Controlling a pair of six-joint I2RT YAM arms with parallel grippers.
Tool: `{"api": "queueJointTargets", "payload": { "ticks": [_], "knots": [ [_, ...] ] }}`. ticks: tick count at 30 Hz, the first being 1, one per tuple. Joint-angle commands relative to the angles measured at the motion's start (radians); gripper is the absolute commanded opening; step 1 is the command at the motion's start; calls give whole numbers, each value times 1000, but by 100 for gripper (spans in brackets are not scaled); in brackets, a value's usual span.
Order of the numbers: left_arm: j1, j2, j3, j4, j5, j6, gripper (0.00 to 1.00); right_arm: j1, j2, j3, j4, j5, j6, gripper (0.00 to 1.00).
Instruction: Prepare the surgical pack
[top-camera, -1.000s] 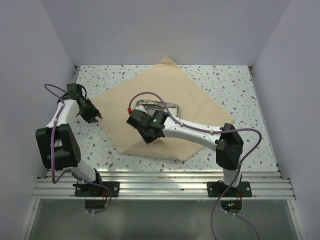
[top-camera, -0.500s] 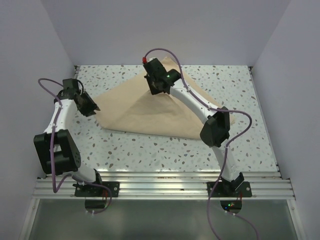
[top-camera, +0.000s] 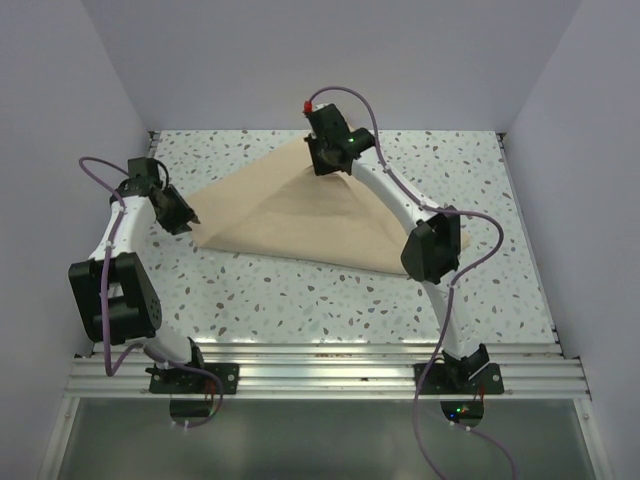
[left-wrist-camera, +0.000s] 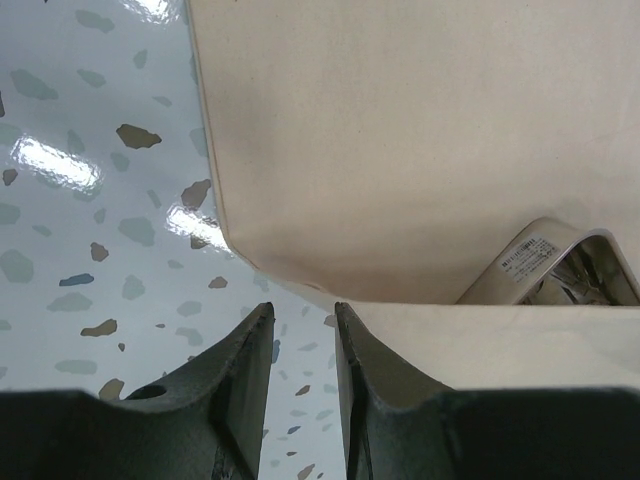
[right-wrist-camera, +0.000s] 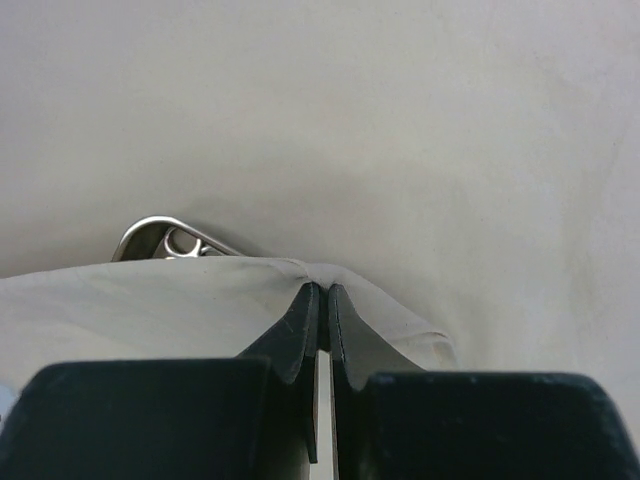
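Observation:
The surgical pack (top-camera: 300, 215), a tan fabric sheet, lies folded over itself into a rough triangle on the speckled table. My right gripper (top-camera: 322, 160) is at the sheet's far corner and is shut on a pinched fold of the fabric (right-wrist-camera: 320, 290). Under the raised layer, the rim of the steel tray (right-wrist-camera: 150, 232) and an instrument's finger ring (right-wrist-camera: 180, 242) peek out. My left gripper (top-camera: 185, 218) stands open at the sheet's left corner (left-wrist-camera: 300, 315), with bare table between its fingers. The fabric edge (left-wrist-camera: 400, 130) lies against its right finger, and the tray (left-wrist-camera: 560, 265) shows beneath the fold.
The right arm's elbow (top-camera: 432, 245) hangs over the sheet's right corner. Lilac walls close in the table at the back and sides. An aluminium rail (top-camera: 320, 365) runs along the near edge. Bare speckled tabletop (top-camera: 350, 300) stretches between the sheet and the rail.
My right gripper carried the sheet's near corner up and over the tray to the far side, folding the fabric and covering the tray. The left gripper shifted slightly back and left.

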Motion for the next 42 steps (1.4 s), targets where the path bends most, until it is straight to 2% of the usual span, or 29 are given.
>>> {"api": "queueJointTargets", "payload": {
  "ticks": [1, 13, 27, 29, 33, 34, 38, 39, 42],
  "knots": [
    [9, -16, 38, -2, -10, 8, 34, -32, 9, 30, 60, -30, -1, 0],
    [10, -18, 52, -25, -4, 23, 34, -69, 87, 27, 136, -81, -9, 1],
    [9, 4, 66, -22, 7, 17, 35, -83, 162, 14, 152, -143, 13, 8],
    [10, 16, 74, -22, 7, 11, 37, -81, 176, 16, 143, -143, 22, 16],
    [10, 51, 132, -20, -13, 5, 46, -86, 197, 16, 129, -164, 63, 26],
    [9, 75, 152, -23, -31, 5, 47, -84, 202, 19, 124, -167, 79, 34],
    [10, 151, 294, -42, -53, 19, 53, -104, 231, 94, 69, -192, 108, 43],
    [10, 169, 317, -45, -56, 22, 56, -112, 219, 94, 61, -186, 111, 48],
    [15, 279, 415, -72, -44, 43, 59, -124, 179, 62, 83, -173, 116, 56]
  ]
}}
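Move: The drape's near corner, already folded back over the tray, is pinched in the right fingers; the spot where it will lie is about 6 cm ahead and 15 cm below. The tray sits under the flap, some 4 cm back, 2 cm left and 15 cm down. The drape's left corner lies roughly 11 cm ahead, 2 cm left and 10 cm below the left hand, and the tray about 4 cm ahead, 28 cm right and 9 cm below that hand. The held drape corner is brought down about 11 cm and some 3 cm forward by the right hand to the far side of the covered tray, the hand tipping a little steeper; low over the cloth, its fingers open about halfway and let go of the tip. Late on, the empty left hand sets off about 6 cm forward, rising and drifting left towards the drape's left corner, its fingers opening wider. ##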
